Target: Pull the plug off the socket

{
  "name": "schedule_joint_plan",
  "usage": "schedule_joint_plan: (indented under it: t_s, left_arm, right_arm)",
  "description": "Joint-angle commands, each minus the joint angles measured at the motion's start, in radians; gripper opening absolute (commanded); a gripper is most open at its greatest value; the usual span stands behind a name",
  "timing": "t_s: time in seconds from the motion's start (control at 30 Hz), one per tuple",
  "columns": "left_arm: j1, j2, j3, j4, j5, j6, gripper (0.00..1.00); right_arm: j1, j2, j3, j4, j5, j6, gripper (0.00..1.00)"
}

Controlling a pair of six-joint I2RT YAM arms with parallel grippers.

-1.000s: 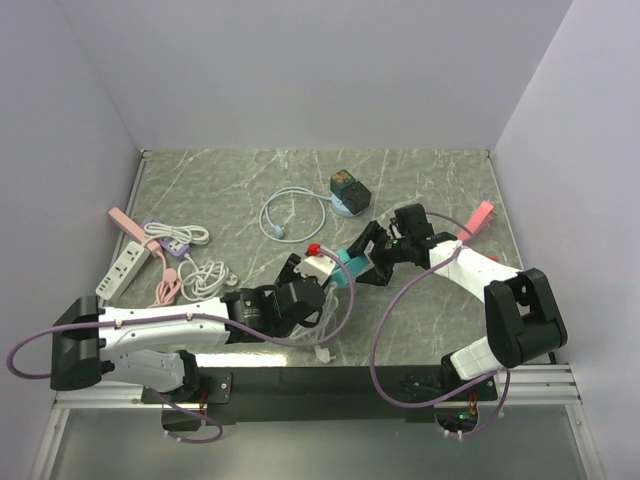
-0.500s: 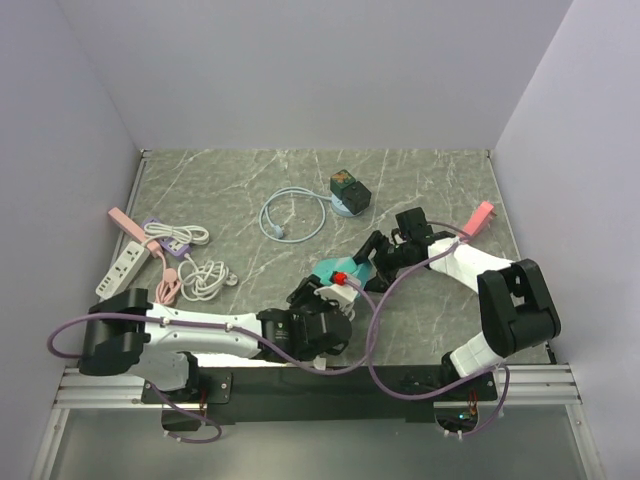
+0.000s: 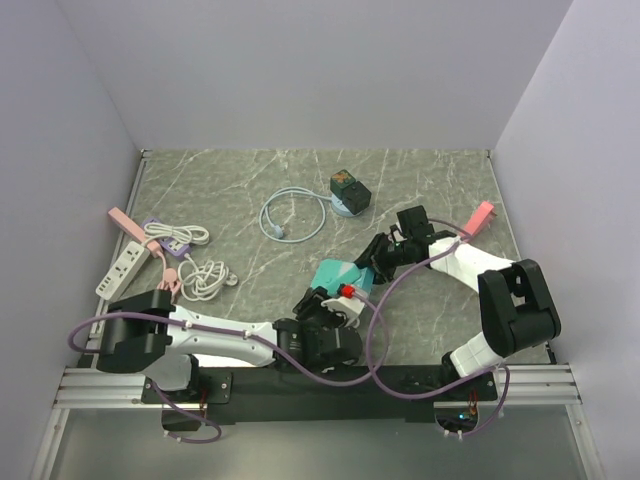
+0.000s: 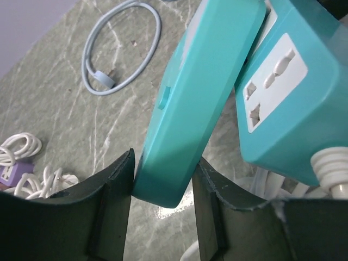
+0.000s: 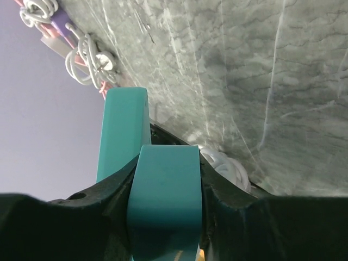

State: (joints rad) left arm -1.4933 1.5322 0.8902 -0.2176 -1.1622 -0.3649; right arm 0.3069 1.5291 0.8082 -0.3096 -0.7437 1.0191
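A teal socket block (image 4: 283, 92) with a white outlet face and a white cord (image 4: 331, 168) sits near the table's middle (image 3: 335, 272), with a red button (image 3: 347, 291) beside it. A flat teal plug body (image 4: 201, 92) stands close against the block; where they join is hidden. My left gripper (image 4: 163, 163) is shut on the lower end of the plug body, reaching in from the near side (image 3: 328, 298). My right gripper (image 5: 166, 157) is shut on the teal block (image 5: 166, 201), coming from the right (image 3: 372, 262). The plug body also shows behind it (image 5: 122, 130).
A white power strip (image 3: 118, 270), a pink strip (image 3: 122, 222), a purple adapter (image 3: 160, 238) and coiled white cords (image 3: 205, 278) lie at the left. A light blue cable coil (image 3: 290, 215) and a dark box (image 3: 348, 188) are at the back. A pink item (image 3: 480, 217) lies right.
The left arm has swung so its gripper comes at the teal pieces from nearer the front edge. The teal pieces and the right gripper have shifted slightly nearer and left.
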Motion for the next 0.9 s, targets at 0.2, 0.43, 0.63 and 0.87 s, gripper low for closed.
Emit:
schedule_joint_plan:
  t_s: [0.2, 0.43, 0.63, 0.87]
  left_arm:
    - [0.031, -0.167, 0.171, -0.101, 0.290, -0.199, 0.96]
    - [0.102, -0.418, 0.119, -0.221, 0.473, -0.382, 0.99]
    - [0.530, -0.662, -0.083, -0.027, 1.003, -0.468, 0.99]
    - [0.804, -0.598, -0.109, 0.154, 1.449, -0.549, 0.99]
  right_arm:
    - [-0.040, -0.001, 0.058, 0.023, -0.132, -0.083, 0.00]
    - [-0.098, 0.000, 0.094, 0.058, -0.177, -0.186, 0.00]
    - [-0.103, -0.017, 0.077, 0.205, -0.319, -0.212, 0.00]
    - [-0.101, -0.070, 0.040, 0.435, -0.425, -0.143, 0.00]
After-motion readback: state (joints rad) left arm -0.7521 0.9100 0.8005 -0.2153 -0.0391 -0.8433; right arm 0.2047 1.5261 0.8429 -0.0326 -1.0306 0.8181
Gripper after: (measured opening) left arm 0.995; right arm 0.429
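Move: The left fingers are shut on the near-left corner of the teal triangular plug, whose middle lies about 4 cm ahead and 4 cm to the right, roughly level. The teal socket strip's middle is some 3 cm ahead and 8 cm right of that hand; the light-blue cable loop is about 17 cm ahead, 5 cm left and 10 cm lower. From the right hand, which grips the strip's end, the plug is about 6 cm left and 2 cm back. Open the left gripper wide and let go of the plug's corner, rise about 11 cm while easing slightly back and right, then swing forward and left, rolling some 60 degrees with the right side coming up until the fingers point forward-right. Keep the right grip on the strip, raising it about 6 cm with some forward travel and tilting its fingertips upward. ##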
